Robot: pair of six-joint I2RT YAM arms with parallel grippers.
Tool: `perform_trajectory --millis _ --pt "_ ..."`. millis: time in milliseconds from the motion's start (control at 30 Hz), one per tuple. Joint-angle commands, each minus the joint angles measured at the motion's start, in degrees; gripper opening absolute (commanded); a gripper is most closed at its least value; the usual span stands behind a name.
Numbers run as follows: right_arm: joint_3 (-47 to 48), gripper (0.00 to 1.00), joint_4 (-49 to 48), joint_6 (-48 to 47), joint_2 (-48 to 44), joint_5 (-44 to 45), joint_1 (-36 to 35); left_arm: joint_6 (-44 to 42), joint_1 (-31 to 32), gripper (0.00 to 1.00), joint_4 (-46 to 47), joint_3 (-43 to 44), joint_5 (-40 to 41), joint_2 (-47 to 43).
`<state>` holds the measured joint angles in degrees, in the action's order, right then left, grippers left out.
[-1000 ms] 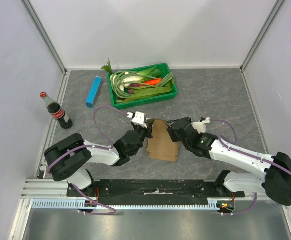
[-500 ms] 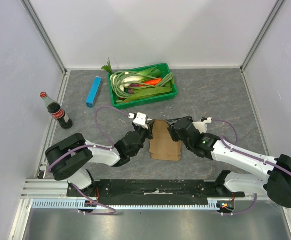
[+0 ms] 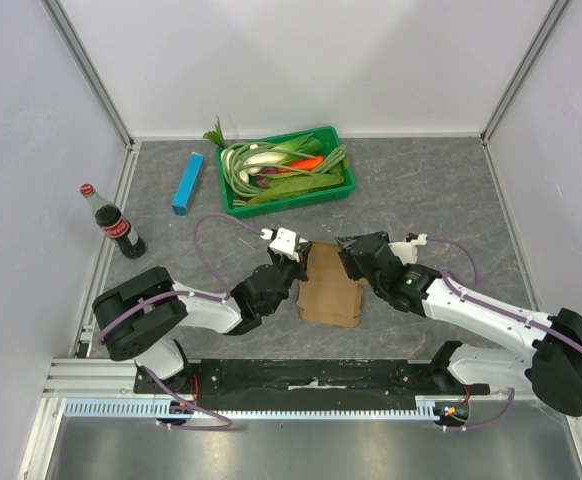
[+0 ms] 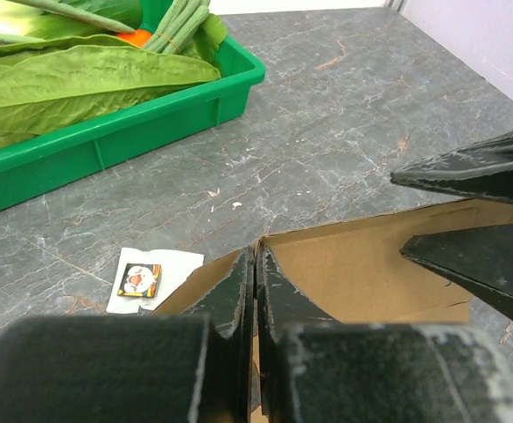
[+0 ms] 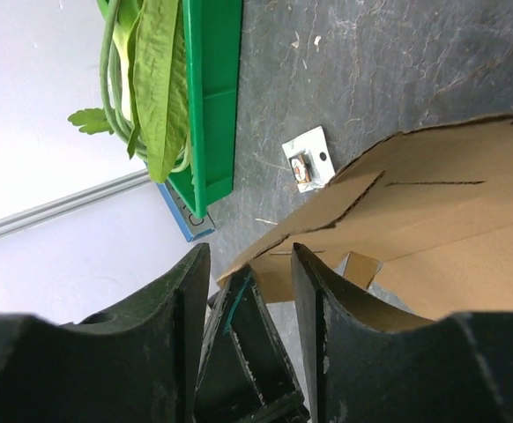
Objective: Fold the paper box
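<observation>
The paper box (image 3: 329, 295) is a flat brown cardboard piece held above the grey table between both arms. My left gripper (image 3: 299, 270) is shut on its left edge; in the left wrist view the jaws (image 4: 256, 264) pinch the cardboard rim (image 4: 371, 264). My right gripper (image 3: 347, 262) stands open at the box's upper right. In the right wrist view its fingers (image 5: 249, 264) straddle the cardboard's corner (image 5: 450, 220) and the left gripper's fingertips (image 5: 243, 352). The right gripper's fingers (image 4: 477, 167) show at the right of the left wrist view.
A green tray (image 3: 343, 186) of vegetables stands behind the box. A slim blue box (image 3: 187, 183) and a cola bottle (image 3: 114, 222) are at the left. A small white card (image 4: 146, 280) lies on the table just beyond the cardboard.
Both grippers and the cardboard have shifted slightly to the right. The left gripper has stayed shut on the edge.
</observation>
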<state>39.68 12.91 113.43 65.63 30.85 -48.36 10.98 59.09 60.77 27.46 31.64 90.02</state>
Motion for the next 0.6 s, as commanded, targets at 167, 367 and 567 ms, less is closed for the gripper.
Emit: perform_trajectory --millis 167,367,567 --pt "1.89 0.45 -0.86 18.41 1.52 1.58 0.81 -4.56 1.29 0.02 6.02 0.57 2.81 0.86" --pt "1.01 0.34 -2.10 18.76 1.87 1.05 0.81 -4.57 1.55 0.02 6.64 0.40 3.17 1.65" --pt "-1.88 0.20 -4.38 19.99 1.35 0.70 0.81 -3.08 1.64 0.03 5.85 0.31 2.82 1.83"
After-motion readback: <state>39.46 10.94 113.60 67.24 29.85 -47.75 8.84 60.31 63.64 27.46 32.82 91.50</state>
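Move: The carton panel's raised top edge already runs between the right hand's half-open fingers, within about 1 cm to their left and 1 cm below. From that hand, the left gripper is some 7 cm to the left, level fore and aft and 1 cm lower; the white card is about 4 cm ahead, 10 cm left and 14 cm down. From the left hand, the edge lies roughly 6 cm right and 1 cm ahead, at its height. The right hand settles about 1 cm down, closing its fingers towards a pinch on the panel edge; left keeps its pinch. ##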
